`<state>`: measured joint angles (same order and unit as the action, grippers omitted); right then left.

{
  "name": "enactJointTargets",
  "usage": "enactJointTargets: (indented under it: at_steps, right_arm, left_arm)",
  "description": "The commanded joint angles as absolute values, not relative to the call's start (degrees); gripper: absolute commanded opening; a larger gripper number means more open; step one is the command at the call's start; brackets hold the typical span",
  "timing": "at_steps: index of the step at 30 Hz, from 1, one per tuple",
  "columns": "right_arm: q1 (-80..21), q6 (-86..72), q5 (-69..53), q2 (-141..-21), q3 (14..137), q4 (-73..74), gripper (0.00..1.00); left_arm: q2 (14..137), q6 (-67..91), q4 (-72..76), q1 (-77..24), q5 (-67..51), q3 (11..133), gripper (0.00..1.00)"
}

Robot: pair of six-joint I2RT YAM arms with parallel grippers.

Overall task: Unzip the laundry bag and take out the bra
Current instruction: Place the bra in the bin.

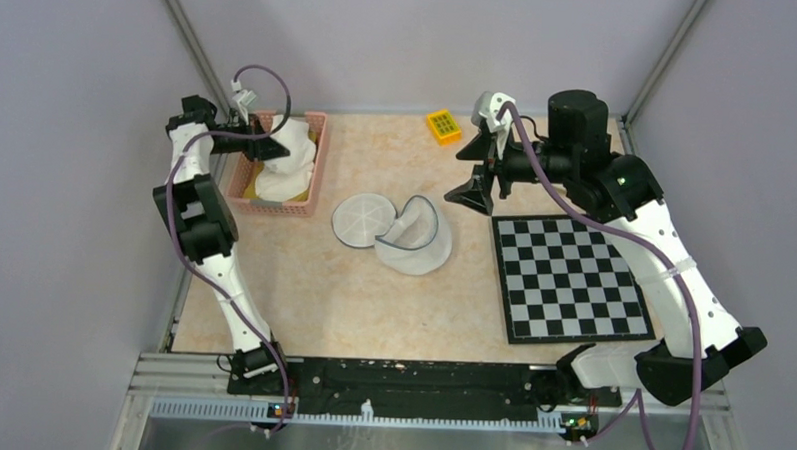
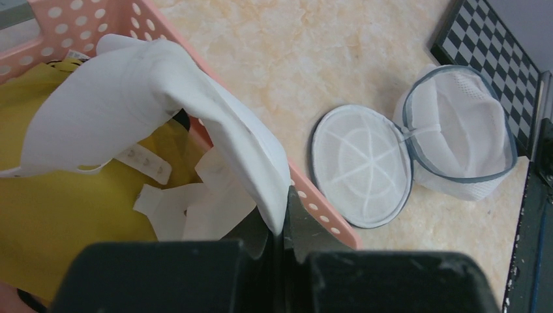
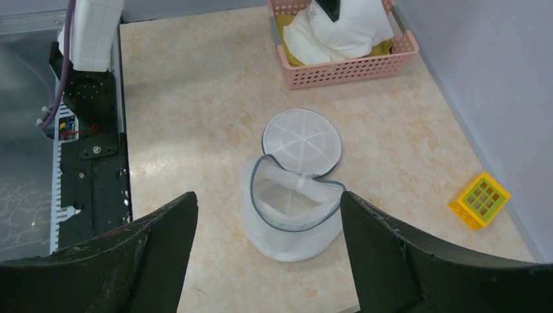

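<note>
The white mesh laundry bag (image 1: 417, 241) (image 2: 460, 134) (image 3: 292, 212) lies unzipped mid-table, its round lid (image 1: 363, 220) (image 2: 360, 166) (image 3: 302, 139) flipped flat to the left, and its inside looks empty. The white bra (image 1: 289, 153) (image 2: 150, 98) (image 3: 339, 29) hangs over the pink basket (image 1: 315, 182) (image 2: 321, 210) (image 3: 345, 73). My left gripper (image 1: 267, 145) (image 2: 285, 210) is shut on the bra's edge, above the middle of the basket. My right gripper (image 1: 473, 185) (image 3: 267, 195) is open and holds nothing, raised to the right of the bag.
A yellow cloth (image 2: 59, 215) lies in the basket under the bra. A chessboard (image 1: 571, 276) (image 2: 495, 52) lies flat at the right of the table. A small yellow gridded block (image 1: 443, 126) (image 3: 480, 201) sits near the back edge.
</note>
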<state>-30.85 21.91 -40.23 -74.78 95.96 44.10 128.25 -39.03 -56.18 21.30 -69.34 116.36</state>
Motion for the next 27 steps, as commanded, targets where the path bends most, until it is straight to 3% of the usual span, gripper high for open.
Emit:
enactJointTargets:
  at_steps: [1, 4, 6, 10, 12, 18, 23, 27]
  right_arm:
    - [-30.6, 22.6, -41.0, -75.1, 95.5, 42.9, 0.79]
    - [-30.6, 22.9, -40.7, -75.1, 95.5, 43.2, 0.79]
    - [-30.6, 22.9, -40.6, -75.2, 95.5, 43.3, 0.79]
    - [-30.6, 22.7, -40.6, -75.3, 95.6, 43.5, 0.79]
    - [-30.6, 22.7, -40.6, -75.3, 95.7, 43.5, 0.79]
    - [-30.6, 22.5, -40.7, -75.1, 95.5, 43.6, 0.79]
    - [-30.6, 22.3, -40.9, -74.7, 95.2, 43.3, 0.79]
    - [-30.6, 22.0, -40.9, -74.5, 94.9, 43.1, 0.79]
  left_arm:
    - [130.6, -39.0, -55.2, 21.0, -68.1, 120.6, 0.00]
    - [132.7, -37.7, -54.1, 20.9, -67.4, 122.4, 0.02]
    - [134.6, -37.3, -53.9, 20.9, -66.6, 124.3, 0.10]
    - [136.9, -36.1, -52.8, 20.9, -64.7, 126.3, 0.46]
    - [136.2, -34.8, -50.9, 20.9, -63.6, 125.5, 0.56]
    - [129.9, -31.5, -43.5, 21.0, -51.9, 120.1, 0.65]
    - [121.3, -29.5, -38.3, 21.0, -42.9, 111.6, 0.96]
    - [115.8, -28.2, -36.0, 20.9, -37.0, 107.4, 0.99]
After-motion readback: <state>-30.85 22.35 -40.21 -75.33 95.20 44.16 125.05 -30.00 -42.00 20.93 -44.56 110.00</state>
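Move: The left gripper, holding the white bra, is already over the bin: the bin's middle lies about 3 cm to its left, level with it fore and aft, and some 10 cm below. The yellow garment fills the bin's floor, 2 cm left and 12 cm down. The laundry bag's round lid lies about 20 cm right and 9 cm back, its open body some 35 cm right and 14 cm back. From the right hand the bin's middle is roughly 46 cm left, 24 cm ahead, 33 cm down. Bring the left gripper forward and down into the bin, about 4 cm and 5 cm, opening the fingers from shut to wide on the way so they let go of the bra over the yellow garment. Then swing left towards the bin's left side, easing back a little and beginning to rise, while the wrist turns some 25 degrees, counter-clockwise and with its left side lifting. ##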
